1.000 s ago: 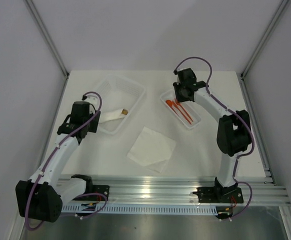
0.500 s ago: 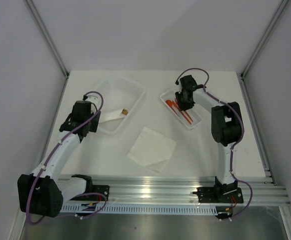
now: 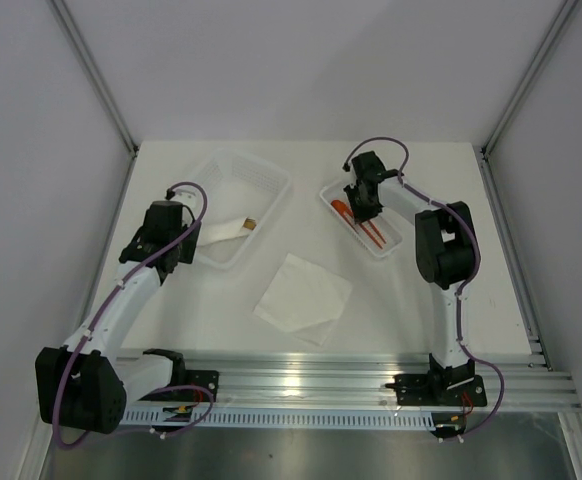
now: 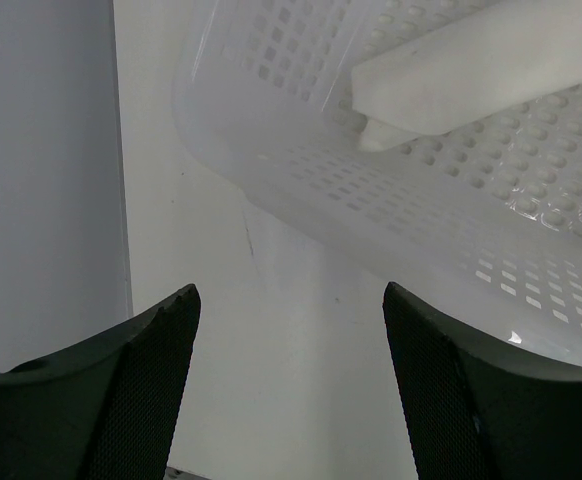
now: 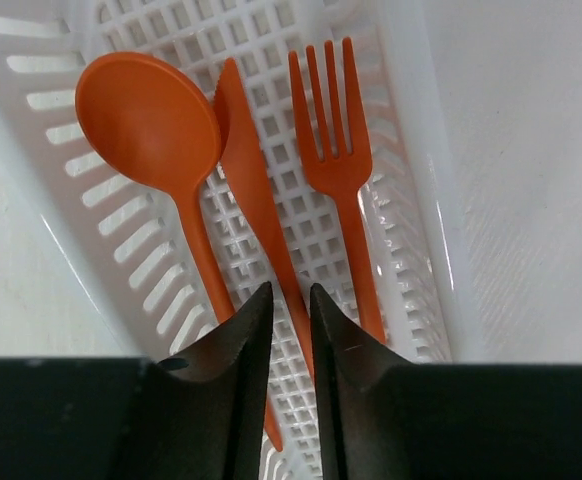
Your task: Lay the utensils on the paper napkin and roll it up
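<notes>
Three orange-red utensils lie side by side in a small white basket (image 5: 411, 150): a spoon (image 5: 149, 120), a knife (image 5: 251, 180) and a fork (image 5: 336, 150). My right gripper (image 5: 291, 288) is down in that basket (image 3: 391, 245), its jaws a narrow gap apart astride the knife's handle, with basket mesh still showing between them. In the top view the right gripper (image 3: 364, 203) covers the utensils' (image 3: 373, 232) middle. The white paper napkin (image 3: 304, 292) lies flat and bare on the table, between the arms. My left gripper (image 4: 289, 295) stands wide open over bare table beside the larger basket, holding nothing.
A larger white perforated basket (image 3: 241, 170) at the back left holds a white paper roll with a brown tip (image 3: 233, 228); its corner (image 4: 371, 190) fills the left wrist view. Grey walls close in both sides, and the left wall (image 4: 41, 150) is near the left gripper.
My right gripper has dropped forward into the small basket over the utensils, and its jaws have narrowed around the knife's handle. The left arm has stayed put.
</notes>
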You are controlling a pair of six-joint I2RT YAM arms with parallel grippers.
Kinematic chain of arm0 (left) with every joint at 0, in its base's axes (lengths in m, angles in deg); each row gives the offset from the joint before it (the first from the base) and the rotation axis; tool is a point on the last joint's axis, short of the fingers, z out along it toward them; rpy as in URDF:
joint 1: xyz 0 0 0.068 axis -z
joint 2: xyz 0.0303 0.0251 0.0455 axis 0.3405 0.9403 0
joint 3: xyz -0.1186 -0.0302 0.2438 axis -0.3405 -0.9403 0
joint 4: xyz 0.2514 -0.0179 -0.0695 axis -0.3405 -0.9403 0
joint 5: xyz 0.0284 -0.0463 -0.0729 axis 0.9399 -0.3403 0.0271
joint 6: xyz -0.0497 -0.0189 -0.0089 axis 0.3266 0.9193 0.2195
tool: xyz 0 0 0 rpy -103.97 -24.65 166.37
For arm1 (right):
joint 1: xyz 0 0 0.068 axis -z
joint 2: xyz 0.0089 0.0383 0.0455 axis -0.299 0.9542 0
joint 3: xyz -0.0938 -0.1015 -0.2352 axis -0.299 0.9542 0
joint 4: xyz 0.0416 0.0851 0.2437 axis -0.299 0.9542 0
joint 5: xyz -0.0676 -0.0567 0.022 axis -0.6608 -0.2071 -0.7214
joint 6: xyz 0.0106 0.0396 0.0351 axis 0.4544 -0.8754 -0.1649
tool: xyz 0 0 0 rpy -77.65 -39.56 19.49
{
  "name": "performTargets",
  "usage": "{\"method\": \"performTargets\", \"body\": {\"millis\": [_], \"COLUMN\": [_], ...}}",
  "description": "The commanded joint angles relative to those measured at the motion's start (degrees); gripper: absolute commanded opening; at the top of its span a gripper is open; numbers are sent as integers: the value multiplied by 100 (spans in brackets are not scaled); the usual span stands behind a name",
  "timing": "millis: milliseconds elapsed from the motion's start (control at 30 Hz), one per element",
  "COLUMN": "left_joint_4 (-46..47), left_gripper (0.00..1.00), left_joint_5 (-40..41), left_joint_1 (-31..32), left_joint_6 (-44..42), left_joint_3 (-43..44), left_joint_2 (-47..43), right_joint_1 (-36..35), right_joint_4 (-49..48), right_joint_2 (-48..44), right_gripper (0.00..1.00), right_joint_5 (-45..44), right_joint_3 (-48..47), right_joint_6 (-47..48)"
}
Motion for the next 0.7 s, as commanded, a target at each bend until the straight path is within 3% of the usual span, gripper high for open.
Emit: {"method": "performTargets", "body": {"millis": [0,67,333,667], "left_joint_4": [129,129,129,129], "left_gripper": [78,78,78,78], "left_joint_5": [129,146,147,164], "left_joint_1": [-37,-37,-37,-37], "left_joint_6": [-16,-24,-16,-33], "left_joint_3": [0,8,0,26], "left_joint_2": [-20,-20,-3,24], "right_joint_1": [-84,-84,-163,-277], "right_joint_4": [109,118,188,91], "right_joint_2": [203,221,98,-297], "right_gripper": [22,21,0,0], "right_joint_5": [-162,-126,-337,-688], "right_joint_3": [-199,-182,-173,-173], "right_joint_6": [105,105,228,307]}}
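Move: The right gripper is already down in the small tray with its fingertips astride the orange knife; the knife's middle lies about 1 cm ahead and 1 cm below. The spoon lies level with the gripper and roughly 3 cm to its left, the fork some 3 cm ahead and 2 cm to its right, both about 1 cm below. From the idle left gripper the knife is about 17 cm ahead, 47 cm to the right and 13 cm lower. Keep the right gripper low in the tray and shut its partly open fingers on the knife's handle, pinching it between the tips. Hold almost still as they close, easing about half a centimetre left, and once they are shut tilt the hand some 5 degrees, its left side dipping. ##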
